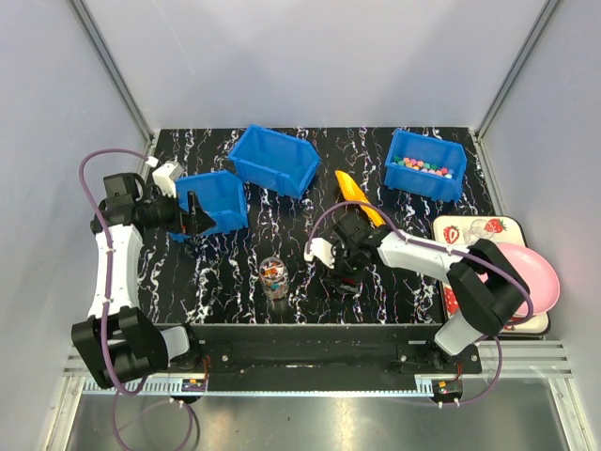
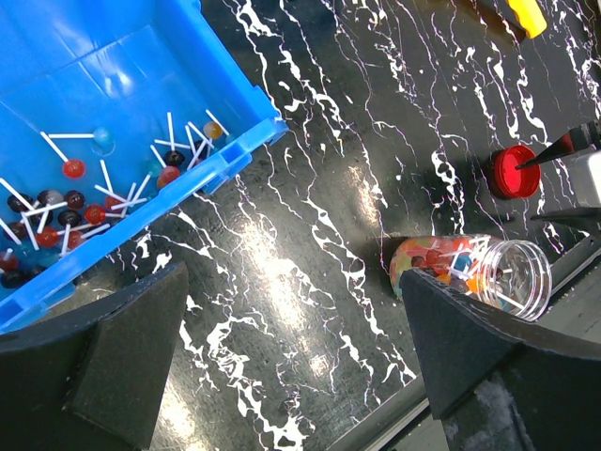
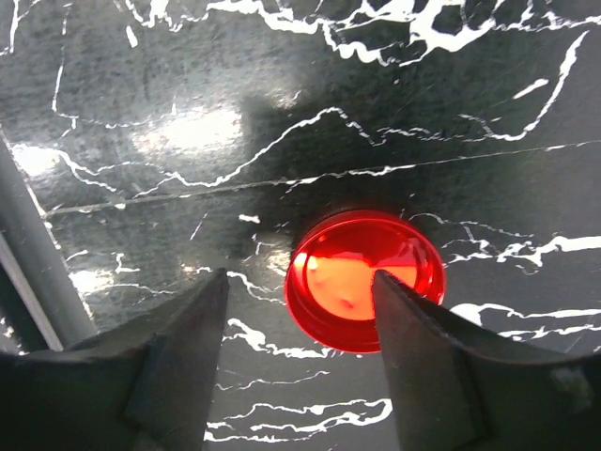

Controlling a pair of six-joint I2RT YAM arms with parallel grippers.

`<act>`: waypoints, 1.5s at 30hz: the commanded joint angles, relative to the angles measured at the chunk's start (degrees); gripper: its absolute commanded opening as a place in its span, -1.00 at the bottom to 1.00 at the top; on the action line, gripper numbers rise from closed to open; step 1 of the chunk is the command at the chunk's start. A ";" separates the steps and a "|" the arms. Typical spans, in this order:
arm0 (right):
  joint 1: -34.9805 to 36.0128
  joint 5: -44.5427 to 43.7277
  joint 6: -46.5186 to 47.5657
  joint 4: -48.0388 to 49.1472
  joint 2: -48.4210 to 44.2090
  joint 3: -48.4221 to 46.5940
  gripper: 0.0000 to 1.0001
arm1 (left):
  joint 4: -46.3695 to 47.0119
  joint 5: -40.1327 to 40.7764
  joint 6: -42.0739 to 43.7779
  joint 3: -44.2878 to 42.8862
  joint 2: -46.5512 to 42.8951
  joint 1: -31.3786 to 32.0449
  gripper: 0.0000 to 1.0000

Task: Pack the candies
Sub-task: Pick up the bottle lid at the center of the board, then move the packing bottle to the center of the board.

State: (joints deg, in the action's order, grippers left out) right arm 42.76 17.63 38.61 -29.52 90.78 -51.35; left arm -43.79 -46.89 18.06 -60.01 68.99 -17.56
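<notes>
Candies (image 1: 273, 272) fill a small clear jar (image 2: 474, 270) that stands open at the table's front middle. More small pastel candies (image 1: 423, 167) lie in the far right blue bin (image 1: 449, 184). A flat red lid (image 3: 364, 280) rests on the black marbled table. My right gripper (image 3: 300, 352) hangs low over the lid with its jaws apart: the right finger (image 3: 427, 362) overlaps the lid's middle and the left finger stands off its rim. My left gripper (image 2: 291, 362) is wide open with nothing in it, beside the left blue bin (image 2: 239, 150).
The left blue bin holds several lollipops (image 2: 73, 209). A third blue bin (image 1: 274, 158) sits turned at an angle at the back middle. A yellow scoop (image 1: 357, 194) lies behind the right gripper. A pink plate (image 1: 535, 277) rests on a strawberry tray (image 1: 474, 228) at the right.
</notes>
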 commanded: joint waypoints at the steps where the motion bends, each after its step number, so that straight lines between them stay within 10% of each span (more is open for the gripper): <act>1: 1.00 -2.68 -1.34 3.59 0.44 0.37 0.26 | 1.87 -1.27 1.09 0.16 -1.32 0.25 0.98; 9: 2.59 -7.95 -3.27 5.08 4.57 0.20 -0.11 | 1.87 -1.53 1.10 -0.20 -1.75 0.16 0.98; 14: 3.03 -8.23 -4.16 1.76 7.21 -2.17 -0.98 | 1.61 -2.85 2.32 -0.72 -2.46 0.25 0.98; 33: 1.27 32.35 1.20 -48.60 4.83 -55.75 -1.00 | -12.90 -37.30 71.71 1.90 -14.75 7.35 0.98; 45: 3.64 45.13 4.63 -61.89 17.06 -71.87 -1.00 | -13.43 -44.51 78.09 2.44 -17.05 20.71 0.86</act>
State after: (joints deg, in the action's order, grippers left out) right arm 44.60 57.10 41.69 -75.20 107.53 -120.33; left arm -57.60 -82.26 92.27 -57.54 51.24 0.62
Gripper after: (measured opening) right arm 0.010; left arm 0.959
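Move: The bottle lid lies open side up at the right fingertips, its middle about 3 cm ahead, 1 cm left and 1 cm below the right hand, so its near rim is between the fingers. The candy jar stands some 15 cm left of the lid and 3 cm nearer; the yellow scoop lies about 17 cm beyond the lid, 3 cm right. From the left hand the lid is roughly 30 cm right, 5 cm back, 18 cm down; the jar 15 cm right, 8 cm back, 13 cm down. Ease the right gripper about 1 cm forward, left and down, shut it on the lid's near rim, then lift steeply some 27 cm and swing left towards the jar, tilting the fingers up to point more leftward. As the lift starts, draw the wide-open left gripper right, back and up, tipping its fingers up and turning clockwise to face the lid. ##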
